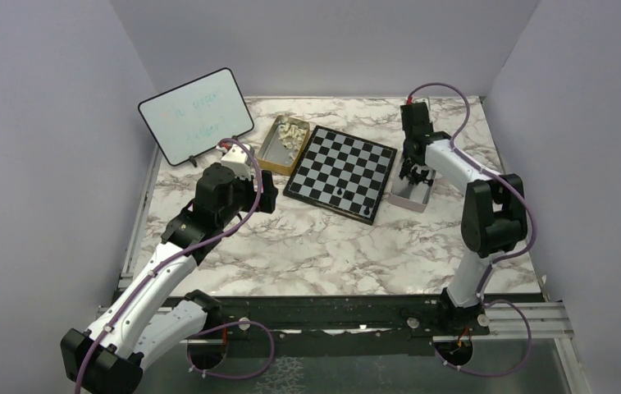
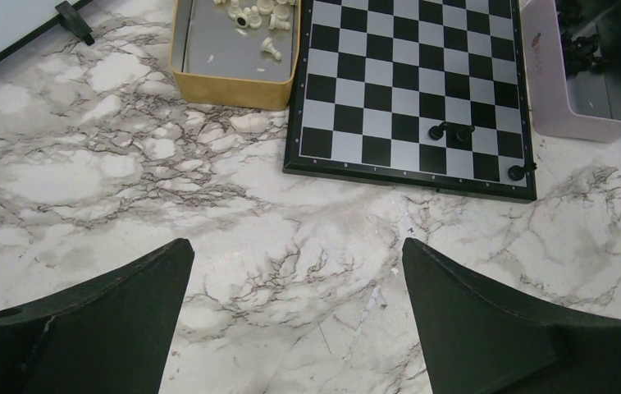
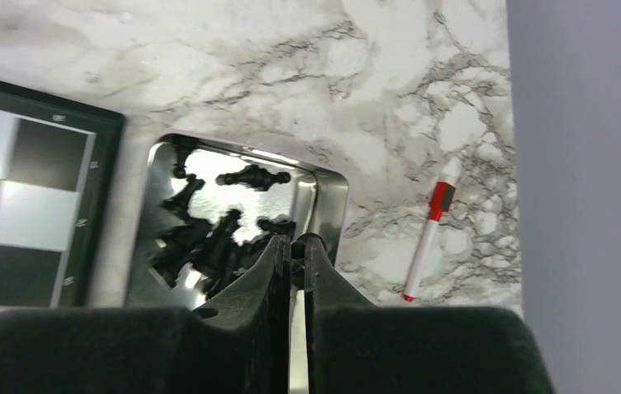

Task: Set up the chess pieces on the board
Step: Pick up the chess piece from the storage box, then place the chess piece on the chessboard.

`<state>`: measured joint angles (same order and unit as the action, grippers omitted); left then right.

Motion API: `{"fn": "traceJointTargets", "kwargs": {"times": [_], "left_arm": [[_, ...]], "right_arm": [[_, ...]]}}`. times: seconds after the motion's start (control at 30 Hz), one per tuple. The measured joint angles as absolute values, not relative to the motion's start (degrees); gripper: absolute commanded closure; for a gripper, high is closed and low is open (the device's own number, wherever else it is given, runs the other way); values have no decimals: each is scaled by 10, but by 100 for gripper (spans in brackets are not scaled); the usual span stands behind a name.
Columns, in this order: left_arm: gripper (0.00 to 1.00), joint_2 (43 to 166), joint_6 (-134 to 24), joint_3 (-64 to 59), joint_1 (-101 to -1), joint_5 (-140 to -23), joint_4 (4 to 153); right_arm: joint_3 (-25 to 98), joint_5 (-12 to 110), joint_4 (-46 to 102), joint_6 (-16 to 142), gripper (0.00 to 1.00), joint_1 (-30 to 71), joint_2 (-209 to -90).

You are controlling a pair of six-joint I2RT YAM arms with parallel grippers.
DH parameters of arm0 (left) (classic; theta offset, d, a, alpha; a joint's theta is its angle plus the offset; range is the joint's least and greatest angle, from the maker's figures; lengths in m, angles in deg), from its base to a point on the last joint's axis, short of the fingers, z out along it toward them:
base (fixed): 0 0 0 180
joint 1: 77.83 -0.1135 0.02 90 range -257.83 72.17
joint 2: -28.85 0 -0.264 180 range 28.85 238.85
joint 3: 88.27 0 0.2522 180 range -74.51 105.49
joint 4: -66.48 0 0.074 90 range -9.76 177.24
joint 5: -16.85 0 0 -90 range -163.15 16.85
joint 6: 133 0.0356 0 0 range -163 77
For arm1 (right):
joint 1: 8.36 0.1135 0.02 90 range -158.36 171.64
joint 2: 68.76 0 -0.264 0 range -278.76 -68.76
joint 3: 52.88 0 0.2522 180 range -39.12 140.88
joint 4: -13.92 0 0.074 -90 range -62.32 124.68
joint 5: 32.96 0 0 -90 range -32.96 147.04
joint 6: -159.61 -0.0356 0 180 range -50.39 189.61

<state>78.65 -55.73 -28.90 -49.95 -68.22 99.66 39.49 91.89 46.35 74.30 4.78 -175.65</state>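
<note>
The board point(image 1: 341, 172) point(image 2: 409, 82) lies at the back middle of the table, and its corner shows at the left of the right wrist view point(image 3: 20, 213). Three black chess pieces point(image 2: 438, 130) point(image 1: 339, 190) stand on its near rows. Cream pieces point(image 2: 270, 45) lie in a gold tin point(image 1: 267, 152) left of the board. More black pieces point(image 3: 208, 238) lie in a pink tin point(image 1: 412, 195) point(image 3: 327, 197) right of it. My right gripper point(image 1: 416, 174) point(image 3: 296, 240) moves above this tin, shut on a small black piece point(image 3: 298, 247). My left gripper point(image 1: 262, 194) point(image 2: 296, 246) hangs open over bare marble, near the board's left corner.
A white dry-erase board point(image 1: 196, 115) point(image 2: 3, 25) leans on a stand at the back left. A red and white marker point(image 3: 427, 238) lies on the marble right of the pink tin, close to the right wall. Grey walls enclose the table on three sides.
</note>
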Motion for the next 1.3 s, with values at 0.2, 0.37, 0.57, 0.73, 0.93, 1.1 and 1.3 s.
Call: {"fn": "traceJointTargets", "kwargs": {"times": [0.2, 0.37, 0.57, 0.73, 0.93, 1.1, 1.3], "left_arm": [[1, 787, -557, -289, -499, -682, 996], [1, 787, -557, -289, -499, -682, 996], [1, 787, -557, -289, -499, -682, 996], [1, 787, -557, -289, -499, -682, 996], [1, 787, -558, -289, -499, -682, 996], [1, 787, -558, -289, -499, -686, 996], [1, 787, -558, -289, -499, -687, 996]], "right_arm": [[379, 809, 483, 668, 96, 48, -1674], [338, 728, 481, 621, 96, 57, -1615], [272, 653, 461, 576, 96, 94, -1569], [221, 631, 427, 550, 96, 154, -1553], [194, 632, 386, 536, 96, 225, -1565], [188, 637, 351, 533, 96, 248, -1586], [187, 661, 332, 519, 95, 248, -1600]]}}
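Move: The right hand already holds a black chess piece just above the far right of the storage box, whose middle is about 5 cm back and 3 cm left, some 8 cm below. The board's near right part lies roughly 12 cm back, 21 cm left and 8 cm down; two standing pieces are about 11 cm back and 24 cm left, and the corner piece 16 cm back, 18 cm left. From the left hand, that part lies some 7 cm ahead, 26 cm right, 20 cm down. With the fingers staying shut on the chess piece, the right hand sweeps about 22 cm left and 10 cm back, away from the storage box and over the near right part of the board, first rising some 4 cm to clear the box and then sinking about 5 cm. On the way the wrist rolls its left side up by some 35 degrees and turns counter-clockwise by about 25, so the fingers swing from pointing forward-right to forward-left, still slanting down, and the hand slows almost to a stop beside the two standing pieces, creeping a centimetre forward. ##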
